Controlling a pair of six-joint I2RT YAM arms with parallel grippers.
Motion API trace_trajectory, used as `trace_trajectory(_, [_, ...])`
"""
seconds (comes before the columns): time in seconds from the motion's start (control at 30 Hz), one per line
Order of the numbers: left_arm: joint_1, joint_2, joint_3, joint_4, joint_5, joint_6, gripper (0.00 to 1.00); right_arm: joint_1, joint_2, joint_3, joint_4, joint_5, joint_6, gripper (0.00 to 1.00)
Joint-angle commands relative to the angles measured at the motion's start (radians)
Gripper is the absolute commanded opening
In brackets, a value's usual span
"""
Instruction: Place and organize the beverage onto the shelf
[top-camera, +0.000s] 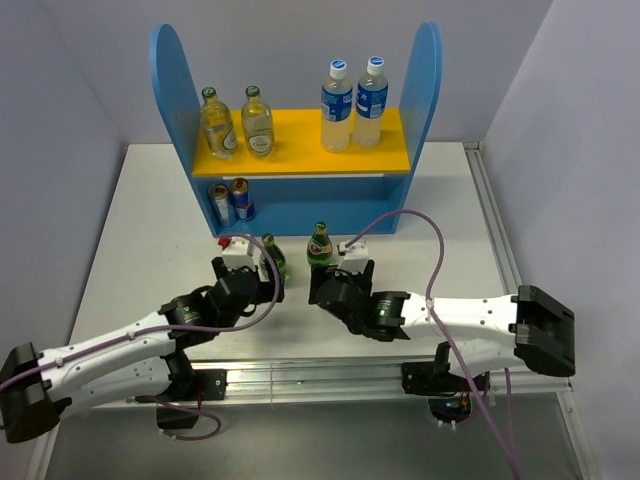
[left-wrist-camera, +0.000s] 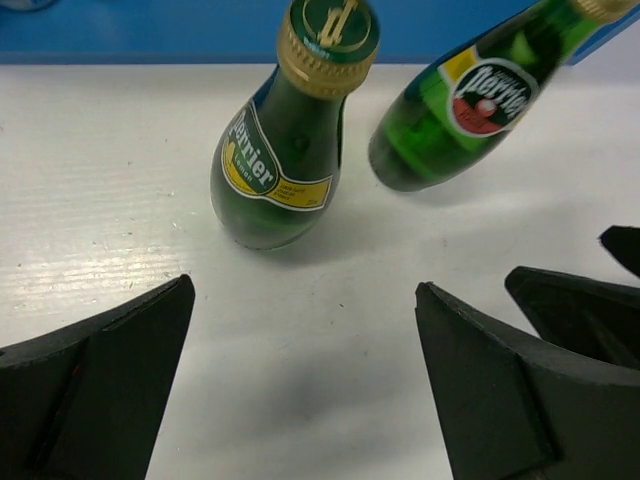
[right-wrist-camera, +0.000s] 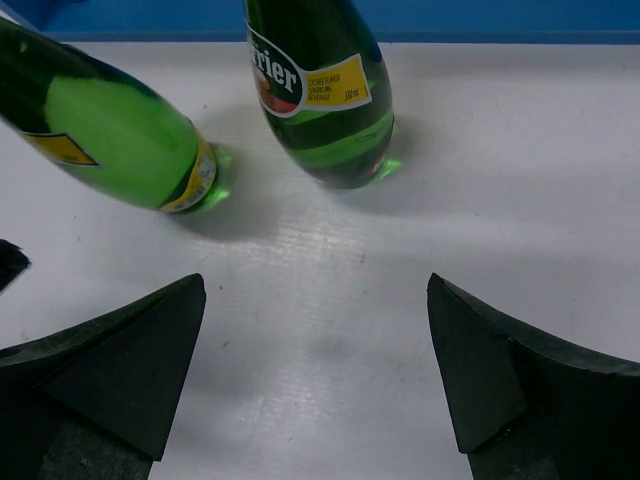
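Two dark green glass bottles stand on the white table in front of the blue shelf. The left green bottle is just beyond my open left gripper, with nothing between the fingers. The right green bottle stands just ahead of my open right gripper, also empty. On the yellow upper board stand two clear green-capped bottles at the left and two blue-labelled plastic bottles at the right.
Two cans stand on the lower tier at its left end. The two grippers are close together near the table's middle. A metal rail runs along the near edge. Grey walls close in the sides.
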Motion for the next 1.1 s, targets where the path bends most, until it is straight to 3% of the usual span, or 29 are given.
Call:
trace_trajectory(0.0, [-0.005,0.086,-0.042,0.219,-0.038,-0.021,0.99,-0.039,0.043,0.016,0.112,-0.018,-0.052,0.99])
trace_trajectory(0.2, [0.01,0.299,-0.077,0.443,-0.08,0.017,0.99,-0.091,0.177,0.04,0.233,-0.006,-0.104,0.99])
trace_trajectory(0.4, [0.07,0.341,-0.123,0.572,-0.114,0.046,0.99,-0.16,0.295,0.045,0.379,0.002,-0.156,0.98])
trace_trajectory(0.73, [0.185,0.376,-0.192,0.735,-0.047,0.1,0.99,-0.234,0.453,0.105,0.542,0.035,-0.242,0.98])
trace_trajectory(1.07, [0.245,0.579,-0.203,0.931,-0.012,0.108,0.99,-0.26,0.59,0.152,0.675,0.078,-0.299,0.95])
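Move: The left hand's bottle, the left green Perrier, stands some 13 cm ahead of it, 3 cm to its right and 6 cm lower. The right hand goes for the other Perrier, roughly 16 cm ahead, 4 cm to its left and 3 cm lower; that bottle is about 3 cm farther out and 11 cm to the right of the left one. On the lower shelf, the blue can stands 17 cm beyond the left Perrier and 9 cm to its left. Forward and down together, both open hands close in on their own Perrier bottles. The left first dips, edging right, then runs forward and slightly back left before sinking again, about 9 cm out and 8 cm down, turning some 10 degrees counter-clockwise; the right reaches about 12 cm out and 7 cm down, drifting slightly left and turning about as far clockwise. Fingers stay wide, coming up around the glass. ##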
